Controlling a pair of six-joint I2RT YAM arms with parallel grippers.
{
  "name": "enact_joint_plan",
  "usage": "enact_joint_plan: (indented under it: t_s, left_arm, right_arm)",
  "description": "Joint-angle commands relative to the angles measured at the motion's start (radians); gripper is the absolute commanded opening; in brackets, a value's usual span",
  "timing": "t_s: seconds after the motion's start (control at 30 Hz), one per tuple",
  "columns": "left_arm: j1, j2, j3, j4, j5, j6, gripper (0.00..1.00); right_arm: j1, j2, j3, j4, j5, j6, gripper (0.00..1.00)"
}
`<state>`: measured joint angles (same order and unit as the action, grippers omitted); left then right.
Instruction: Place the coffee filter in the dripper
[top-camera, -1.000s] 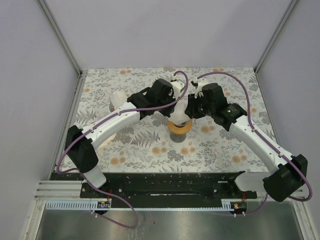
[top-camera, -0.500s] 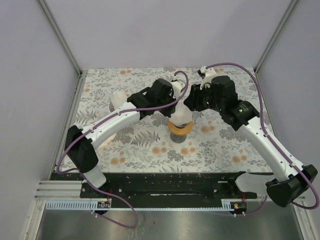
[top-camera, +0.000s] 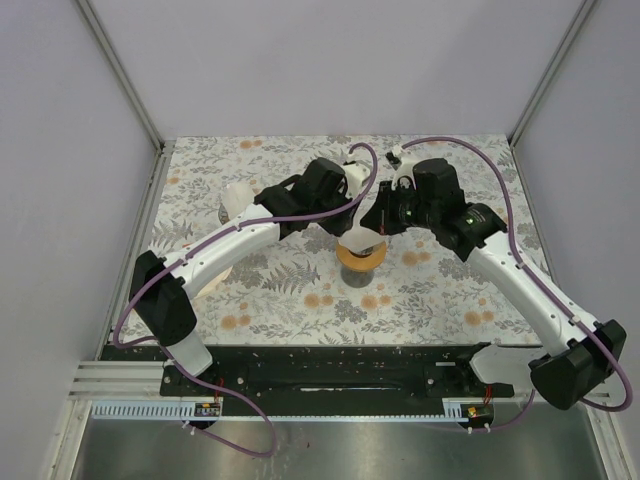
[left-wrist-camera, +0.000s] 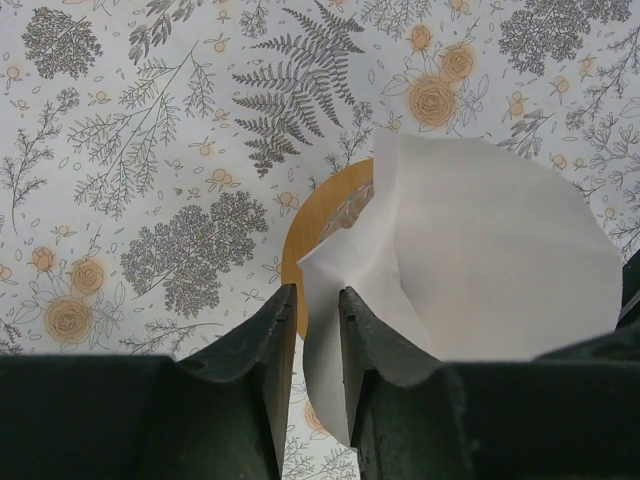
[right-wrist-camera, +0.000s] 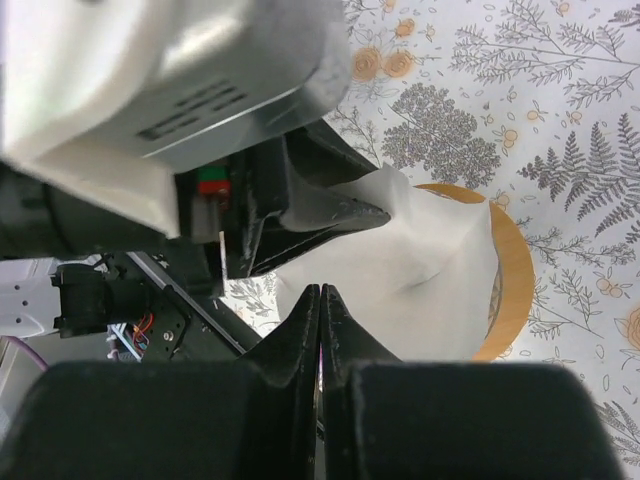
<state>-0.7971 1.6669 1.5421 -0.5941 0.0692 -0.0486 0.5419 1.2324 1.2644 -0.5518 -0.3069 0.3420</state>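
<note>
The white paper coffee filter (top-camera: 362, 241) stands opened as a cone in the wooden-ringed dripper (top-camera: 360, 259) at mid-table. In the left wrist view, my left gripper (left-wrist-camera: 305, 325) has its jaws a little apart, and the edge of the filter (left-wrist-camera: 480, 250) runs through the gap against the right finger, above the dripper's ring (left-wrist-camera: 308, 222). My right gripper (right-wrist-camera: 320, 292) is shut, its tips against the side of the filter (right-wrist-camera: 420, 270) over the ring (right-wrist-camera: 508, 270). Whether paper is pinched there does not show. From above, both grippers (top-camera: 347, 221) (top-camera: 384, 222) meet over the dripper.
A white object (top-camera: 238, 198) sits on the floral tablecloth (top-camera: 300, 290) left of the dripper, partly under the left arm. Grey walls with metal posts (top-camera: 150, 140) close in the left, back and right. A black rail (top-camera: 330, 375) runs along the near edge.
The right gripper opened, drew back, then returned to the filter and shut. The left jaws parted slightly. The filter sits on the dripper about as before.
</note>
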Motion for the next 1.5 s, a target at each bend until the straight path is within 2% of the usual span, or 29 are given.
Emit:
enact_joint_plan:
  t_s: [0.0, 0.23, 0.53, 0.7, 0.8, 0.93, 1.23, 1.47]
  left_arm:
    - [0.019, -0.044, 0.049, 0.016, 0.027, 0.001, 0.31]
    - [0.041, -0.082, 0.049, 0.014, 0.055, -0.002, 0.47]
    - [0.064, -0.09, 0.084, -0.006, 0.129, -0.017, 0.58]
    - [0.078, -0.093, 0.066, -0.013, 0.144, -0.051, 0.58]
    - [0.102, -0.104, 0.026, 0.01, 0.165, -0.123, 0.52]
    - [0.117, -0.116, -0.023, 0.03, 0.187, -0.209, 0.51]
    - [0.141, -0.141, -0.048, 0.04, 0.248, -0.261, 0.54]
    - [0.141, -0.151, -0.112, 0.074, 0.29, -0.298, 0.55]
  right_arm:
    - [-0.003, 0.045, 0.003, 0.016, 0.006, 0.011, 0.0]
    - [-0.005, 0.099, 0.0, -0.003, 0.055, -0.006, 0.0]
    - [-0.003, 0.2, 0.05, -0.111, 0.117, -0.064, 0.0]
    - [0.026, 0.233, 0.087, -0.16, 0.162, -0.095, 0.0]
    - [0.072, 0.268, 0.156, -0.2, 0.222, -0.121, 0.0]
    - [0.104, 0.331, 0.205, -0.252, 0.271, -0.127, 0.0]
    - [0.164, 0.429, 0.236, -0.287, 0.341, -0.106, 0.0]
    - [0.165, 0.46, 0.213, -0.27, 0.359, -0.09, 0.0]
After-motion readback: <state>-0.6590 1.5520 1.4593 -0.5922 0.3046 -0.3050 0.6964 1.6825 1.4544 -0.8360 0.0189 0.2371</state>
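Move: The right hand, fingers shut, hangs over the coffee filter, whose middle is about 2 cm ahead, 1 cm left and 11 cm below it. The dripper holding its foot is some 3 cm ahead, 1 cm left and 15 cm down, with the glass server beneath it at about 22 cm down. From the left hand, still at the filter's left edge, the filter's middle lies roughly 5 cm right, 1 cm back and 4 cm below. The right hand's shut fingertips come down into the open filter and end among its folds inside the dripper. They sink some 10 cm, ease up about 1.5 cm while shifting left, then go down again, nearly 14 cm lower overall, the wrist tilting the fingers about 35 degrees steeper. The left fingers open to about half and let go of the paper's edge; that hand rises 4 cm, then drifts left and partly down. ##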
